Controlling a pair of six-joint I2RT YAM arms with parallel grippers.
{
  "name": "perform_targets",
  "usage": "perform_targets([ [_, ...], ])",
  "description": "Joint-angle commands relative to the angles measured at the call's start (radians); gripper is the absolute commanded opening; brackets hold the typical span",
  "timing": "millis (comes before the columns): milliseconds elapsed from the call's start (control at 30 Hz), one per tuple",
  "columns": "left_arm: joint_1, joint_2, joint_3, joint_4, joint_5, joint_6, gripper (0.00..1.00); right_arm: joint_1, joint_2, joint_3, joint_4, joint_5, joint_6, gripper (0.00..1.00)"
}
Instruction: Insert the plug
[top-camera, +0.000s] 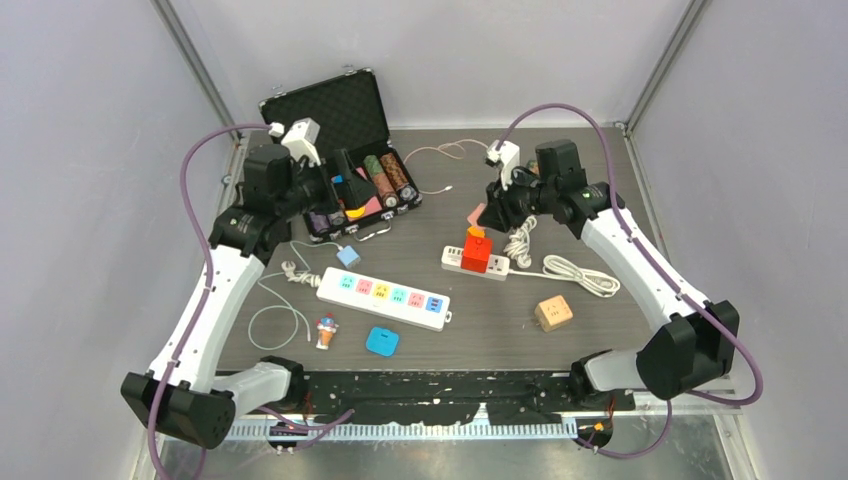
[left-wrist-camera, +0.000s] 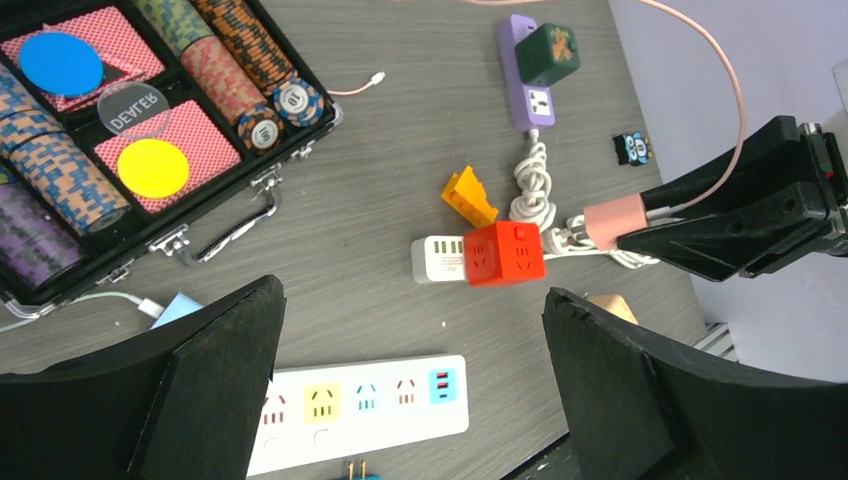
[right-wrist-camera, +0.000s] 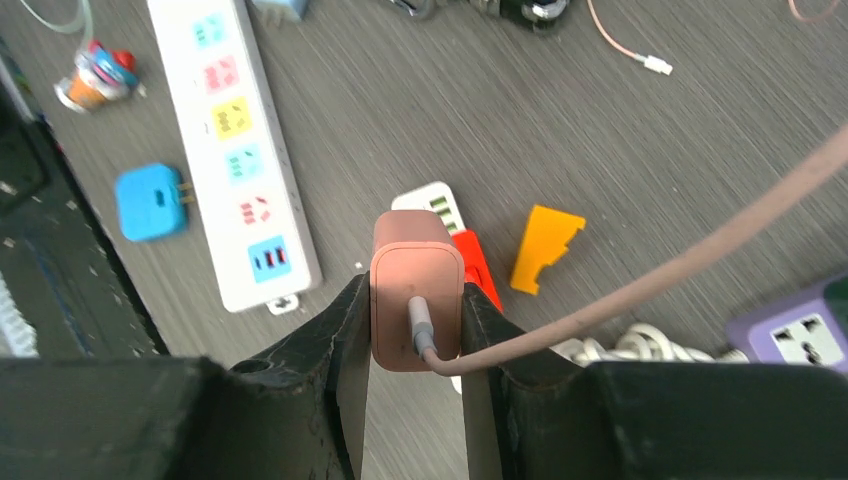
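My right gripper (right-wrist-camera: 413, 288) is shut on a pink plug (right-wrist-camera: 417, 290) with a pink cable trailing from its back. It hangs above a red cube socket (right-wrist-camera: 478, 265) that sits on a small white strip (top-camera: 455, 258). In the left wrist view the pink plug (left-wrist-camera: 612, 220) shows between the right arm's fingers, just right of the red cube (left-wrist-camera: 505, 253). My left gripper (left-wrist-camera: 410, 300) is open with nothing in it, high over the table between the chip case and a long white power strip (left-wrist-camera: 360, 410). The plug's prongs are in view.
An open poker chip case (top-camera: 330, 110) stands at the back left. A purple strip (left-wrist-camera: 530, 70) carries a green cube. An orange piece (left-wrist-camera: 470, 195), a blue adapter (top-camera: 382, 341), a tan cube (top-camera: 553, 314), a small toy (top-camera: 326, 331) and coiled white cable (top-camera: 580, 272) lie around.
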Motion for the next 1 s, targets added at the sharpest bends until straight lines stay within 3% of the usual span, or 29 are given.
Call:
perform_targets([
  [0,0.006,-0.002,0.009,-0.027,0.014,0.045,1.00,0.005,-0.034,0.039,-0.113,0.075,-0.209,0.05],
  [167,0.012,-0.006,0.072,-0.105,-0.034,0.117,1.00,0.061,-0.015,0.054,-0.151,0.104,-0.298,0.05],
  [400,0.012,-0.018,0.059,-0.084,-0.024,0.096,1.00,0.178,0.104,0.154,-0.258,0.226,-0.383,0.06],
  [967,0.013,-0.028,0.008,-0.049,0.001,0.077,1.00,0.207,0.236,0.249,-0.368,0.287,-0.478,0.05],
])
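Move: The red adapter I am taking the pink plug to lies about 13 cm below my right hand, some 4 cm to its left and 1 cm ahead. It stands on the small white power strip; the orange block lies about 6 cm beyond it on the table, and the long white power strip is centred some 20 cm to the left of it and 8 cm nearer me. From my left hand the adapter is about 24 cm to the right, level ahead, and roughly 21 cm down. Keeping its grip on the pink plug, my right hand sinks about 5 cm towards the red adapter, easing briefly to the right and back before it swings left and then forward again. Meanwhile the wrist turns some 35 degrees, tipping the fingers steeper downward and turning them counter-clockwise, so the prong end comes close over the adapter's top; whether it touches can't be seen. ##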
